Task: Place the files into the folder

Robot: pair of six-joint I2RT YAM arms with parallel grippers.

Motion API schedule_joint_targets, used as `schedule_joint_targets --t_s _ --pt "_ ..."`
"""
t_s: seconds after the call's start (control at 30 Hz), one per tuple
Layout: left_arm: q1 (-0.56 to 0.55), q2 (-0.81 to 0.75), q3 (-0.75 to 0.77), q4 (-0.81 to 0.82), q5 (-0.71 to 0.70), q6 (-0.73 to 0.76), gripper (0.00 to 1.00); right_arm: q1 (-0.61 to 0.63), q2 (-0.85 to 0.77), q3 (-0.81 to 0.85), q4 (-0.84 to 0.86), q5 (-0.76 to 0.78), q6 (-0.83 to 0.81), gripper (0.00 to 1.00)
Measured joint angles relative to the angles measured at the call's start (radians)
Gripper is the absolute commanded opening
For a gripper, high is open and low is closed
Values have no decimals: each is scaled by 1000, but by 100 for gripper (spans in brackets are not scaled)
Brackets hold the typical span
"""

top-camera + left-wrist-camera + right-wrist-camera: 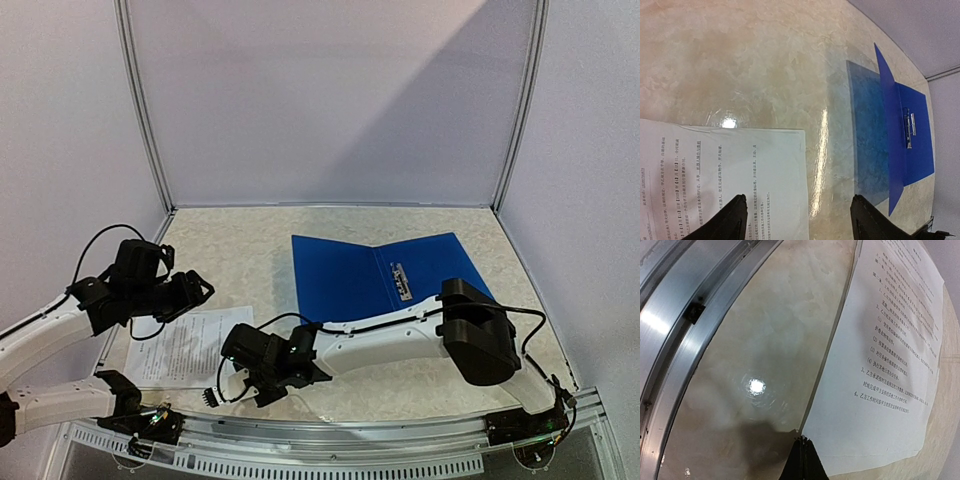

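Note:
The files lie as white printed sheets at the table's near left, and also show in the left wrist view and the right wrist view. My right gripper is shut on their near right corner. My left gripper hovers open above the sheets' far edge, its fingertips wide apart with nothing between them. The blue folder lies open in the middle of the table, apart from both grippers. Its metal clip is exposed, and one cover stands tilted up.
A metal rail runs along the table's near edge, close to my right gripper, and shows in that wrist view too. White walls with metal posts close in the back and sides. Bare marbled tabletop lies between sheets and folder.

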Motion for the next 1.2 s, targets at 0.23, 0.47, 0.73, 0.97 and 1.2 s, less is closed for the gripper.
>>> schedule_joint_targets --t_s 0.23,0.47,0.73,0.97,1.2 --pt "0 -41 19 -51 -10 -11 70 0 -18 0 -16 16 -5 0" --pt "0 -127 106 -140 -29 -84 69 -11 -97 8 20 66 -23 0" --pt "0 -174 208 -297 3 -178 70 -64 -108 43 27 34 -24 26" --pt "0 -205 205 -381 -10 -178 69 -77 -108 43 -128 -138 -30 35" --pt "0 -212 170 -401 -27 -175 70 -72 -77 43 -155 -202 -20 35"
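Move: The right hand is just above the table with its shut fingers on the near right corner of the files; the middle of the files lies roughly 10 cm ahead and 15 cm to the left, about 1 cm below. The open blue folder has its middle some 24 cm ahead and 36 cm to the right, at about the hand's height. From the left hand, the middle of the files is about 4 cm back, 10 cm left and 12 cm below. With its fingers shut and seeming to pinch the near right corner of the files at first, the right hand lifts about 9 cm while reaching some 5 cm forward, then opens to about a third and comes back and down by nearly as much forward and 5 cm in height, ending with the open fingers poised above that corner. Meanwhile the open left hand rises about 8 cm and sinks some 3 cm again, drawing back about 5 cm and a little left over the files, and turning slightly counter-clockwise. ##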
